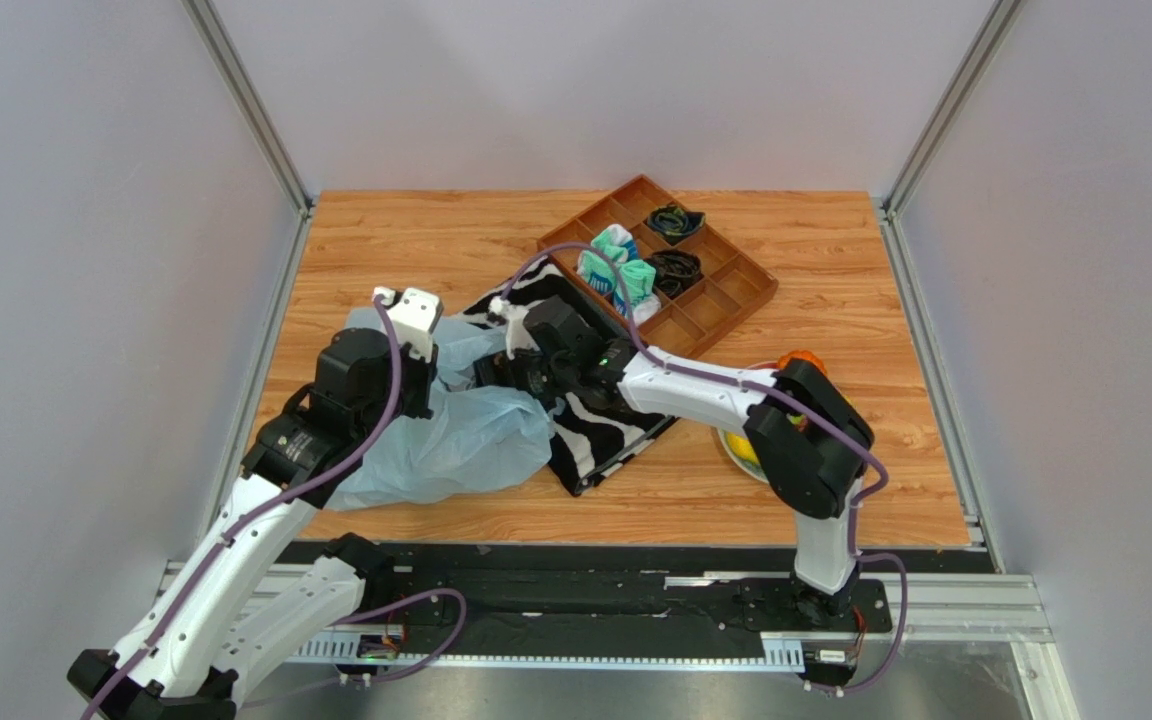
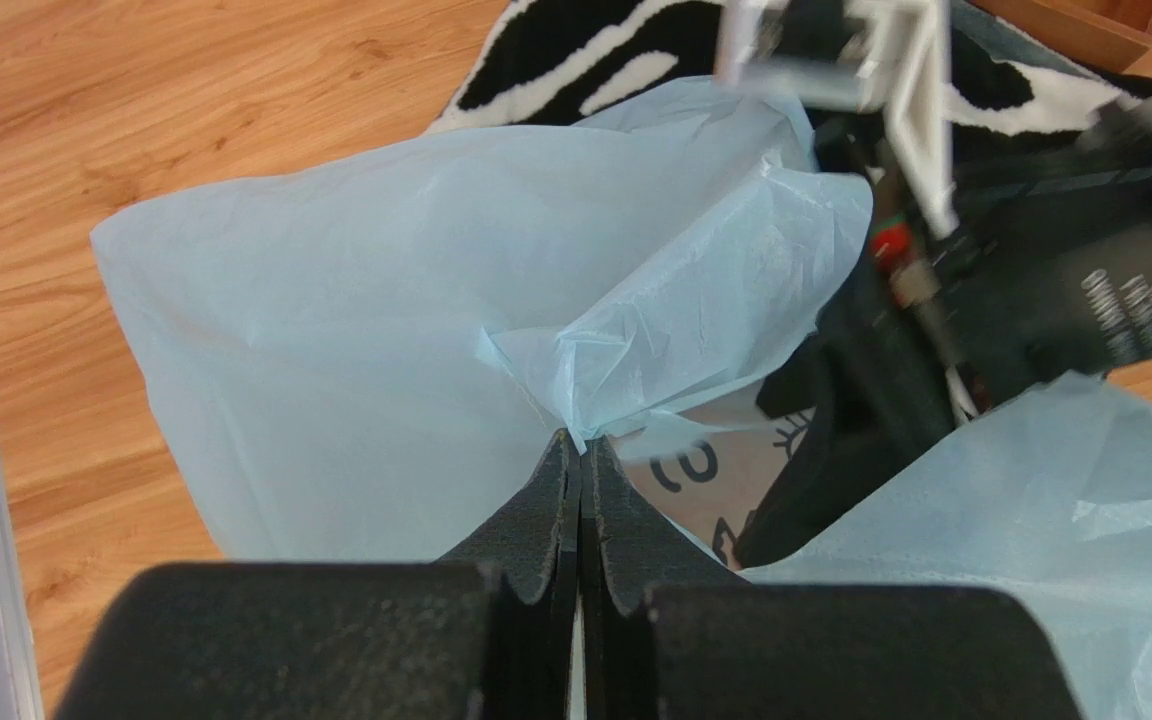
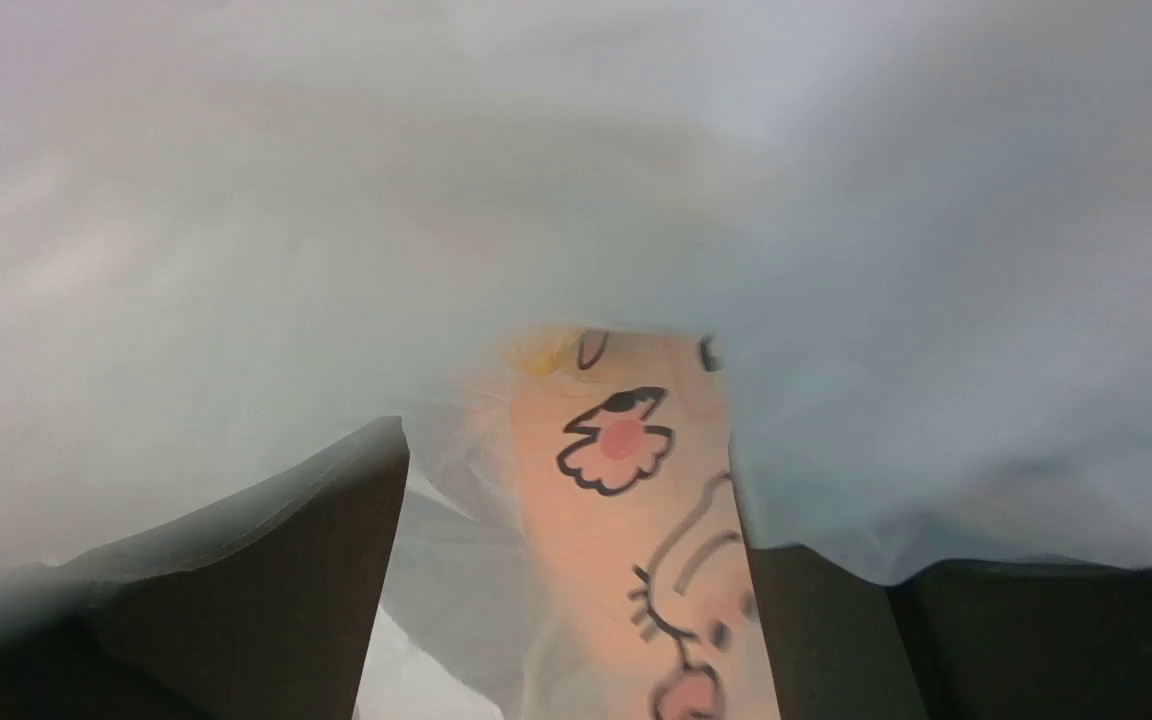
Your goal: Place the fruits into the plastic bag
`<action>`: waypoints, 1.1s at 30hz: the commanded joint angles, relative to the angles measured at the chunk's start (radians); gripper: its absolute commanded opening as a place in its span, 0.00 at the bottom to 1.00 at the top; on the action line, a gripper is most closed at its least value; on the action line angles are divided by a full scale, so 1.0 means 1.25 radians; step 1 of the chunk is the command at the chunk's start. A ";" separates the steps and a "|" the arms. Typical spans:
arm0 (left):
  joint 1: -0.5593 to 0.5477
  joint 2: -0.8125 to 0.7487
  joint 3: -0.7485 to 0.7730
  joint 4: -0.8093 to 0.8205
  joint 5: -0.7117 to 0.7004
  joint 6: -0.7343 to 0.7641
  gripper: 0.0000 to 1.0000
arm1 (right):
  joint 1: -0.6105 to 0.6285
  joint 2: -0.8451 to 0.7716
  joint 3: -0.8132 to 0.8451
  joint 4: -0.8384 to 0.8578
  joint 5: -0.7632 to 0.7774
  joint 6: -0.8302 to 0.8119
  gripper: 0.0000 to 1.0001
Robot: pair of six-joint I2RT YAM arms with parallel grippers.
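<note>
The light-blue plastic bag [image 1: 455, 435] lies crumpled on the table left of centre. My left gripper [image 1: 414, 320] is shut on a pinch of its rim, which shows in the left wrist view [image 2: 582, 438], and holds the mouth up. My right gripper [image 1: 527, 372] reaches into the bag's mouth. In the right wrist view its fingers [image 3: 274, 600] stand apart with nothing between them, over the bag's printed inside [image 3: 642, 510]. A faint yellow patch [image 3: 542, 353] shows deeper in. A yellow fruit [image 1: 743, 446] and an orange one [image 1: 800, 362] peek out behind my right arm's elbow.
A black-and-white zebra cloth [image 1: 605, 428] lies under the bag and my right forearm. A brown divided tray [image 1: 710, 293] at the back holds teal-and-white socks [image 1: 615, 270] and dark items. Grey walls close the table's left, right and back.
</note>
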 commanded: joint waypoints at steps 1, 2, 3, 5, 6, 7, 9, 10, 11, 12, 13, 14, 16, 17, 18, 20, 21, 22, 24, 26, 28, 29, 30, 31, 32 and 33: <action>-0.001 -0.022 0.015 0.013 -0.009 0.008 0.00 | -0.059 -0.105 -0.049 0.010 0.047 -0.014 0.82; -0.001 -0.020 0.015 0.012 -0.009 0.008 0.00 | -0.071 -0.113 -0.057 0.002 0.052 -0.016 0.82; -0.001 -0.017 0.015 0.011 -0.009 0.008 0.00 | -0.076 -0.129 -0.073 -0.004 0.055 -0.021 0.82; -0.001 -0.011 0.017 0.008 -0.007 0.008 0.00 | -0.085 -0.144 -0.087 -0.021 0.074 -0.029 0.82; -0.001 -0.010 0.017 0.007 -0.007 0.008 0.00 | -0.086 -0.153 -0.093 -0.030 0.079 -0.034 0.82; -0.001 -0.009 0.019 0.007 -0.006 0.009 0.00 | -0.087 -0.156 -0.103 -0.037 0.086 -0.032 0.82; -0.001 -0.007 0.019 0.007 -0.004 0.008 0.00 | -0.086 -0.158 -0.115 -0.051 0.091 -0.026 0.82; -0.001 -0.007 0.019 0.007 -0.004 0.008 0.00 | -0.088 -0.158 -0.129 -0.051 0.097 -0.024 0.82; -0.001 -0.007 0.019 0.008 -0.004 0.008 0.00 | -0.088 -0.156 -0.135 -0.057 0.104 -0.019 0.81; -0.001 -0.007 0.019 0.007 -0.004 0.008 0.00 | -0.088 -0.156 -0.142 -0.058 0.108 -0.015 0.81; -0.001 -0.007 0.019 0.007 -0.004 0.008 0.00 | -0.088 -0.160 -0.159 -0.060 0.117 -0.007 0.81; -0.001 -0.007 0.017 0.007 -0.003 0.008 0.00 | -0.088 -0.163 -0.166 -0.058 0.120 -0.004 0.81; -0.001 -0.007 0.017 0.007 -0.003 0.007 0.00 | -0.088 -0.172 -0.179 -0.057 0.132 0.006 0.81; -0.001 -0.007 0.017 0.006 -0.003 0.007 0.00 | -0.088 -0.176 -0.191 -0.057 0.136 0.007 0.81; -0.001 -0.006 0.017 0.008 -0.002 0.008 0.00 | -0.088 -0.180 -0.196 -0.057 0.141 0.008 0.81; -0.001 -0.006 0.019 0.008 -0.001 0.008 0.00 | -0.088 -0.182 -0.210 -0.050 0.151 0.012 0.81; -0.001 -0.006 0.019 0.008 -0.001 0.008 0.00 | -0.088 -0.180 -0.213 -0.043 0.152 0.015 0.81; -0.001 -0.006 0.019 0.008 -0.001 0.008 0.00 | -0.088 -0.176 -0.217 -0.024 0.144 0.018 0.81; -0.001 -0.007 0.019 0.008 -0.001 0.007 0.00 | -0.088 -0.160 -0.226 0.004 0.124 0.035 0.80; -0.001 -0.006 0.017 0.008 0.000 0.007 0.00 | -0.088 -0.148 -0.227 0.046 0.100 0.052 0.77; -0.001 -0.007 0.017 0.007 0.000 0.007 0.00 | -0.088 -0.130 -0.222 0.080 0.080 0.060 0.73; -0.001 -0.006 0.017 0.007 0.000 0.007 0.00 | -0.088 -0.125 -0.220 0.091 0.074 0.062 0.71; -0.001 -0.007 0.017 0.007 0.000 0.007 0.00 | -0.088 -0.118 -0.212 0.097 0.061 0.066 0.68; -0.001 -0.007 0.017 0.007 0.000 0.007 0.00 | -0.088 -0.115 -0.204 0.105 0.057 0.067 0.61; -0.001 -0.007 0.017 0.007 0.000 0.007 0.00 | -0.088 -0.111 -0.196 0.104 0.050 0.066 0.59; -0.001 -0.007 0.017 0.008 -0.001 0.008 0.00 | -0.088 -0.107 -0.180 0.105 0.041 0.065 0.54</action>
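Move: Inside the bag's mouth, the empty right hand has the mouth's right-hand rim about 9 cm to its right, 1 cm ahead and 5 cm below. The striped cloth's middle is 14 cm to the hand's right, level with it and 9 cm lower; the fruit bowl is some 40 cm right, 8 cm back and 8 cm below. From the left hand, that rim is roughly 15 cm right, level fore-and-aft and 14 cm lower. Drawing out towards the mouth's right-hand rim, the open right hand goes right about 10 cm, first rising forward some 4 cm, then sinking and easing back, while turning clockwise some 15 degrees. It then comes back about 2 cm left and slightly up, fingers closing partway. The left hand keeps its pinch on the bag's upper edge, holding it up. ##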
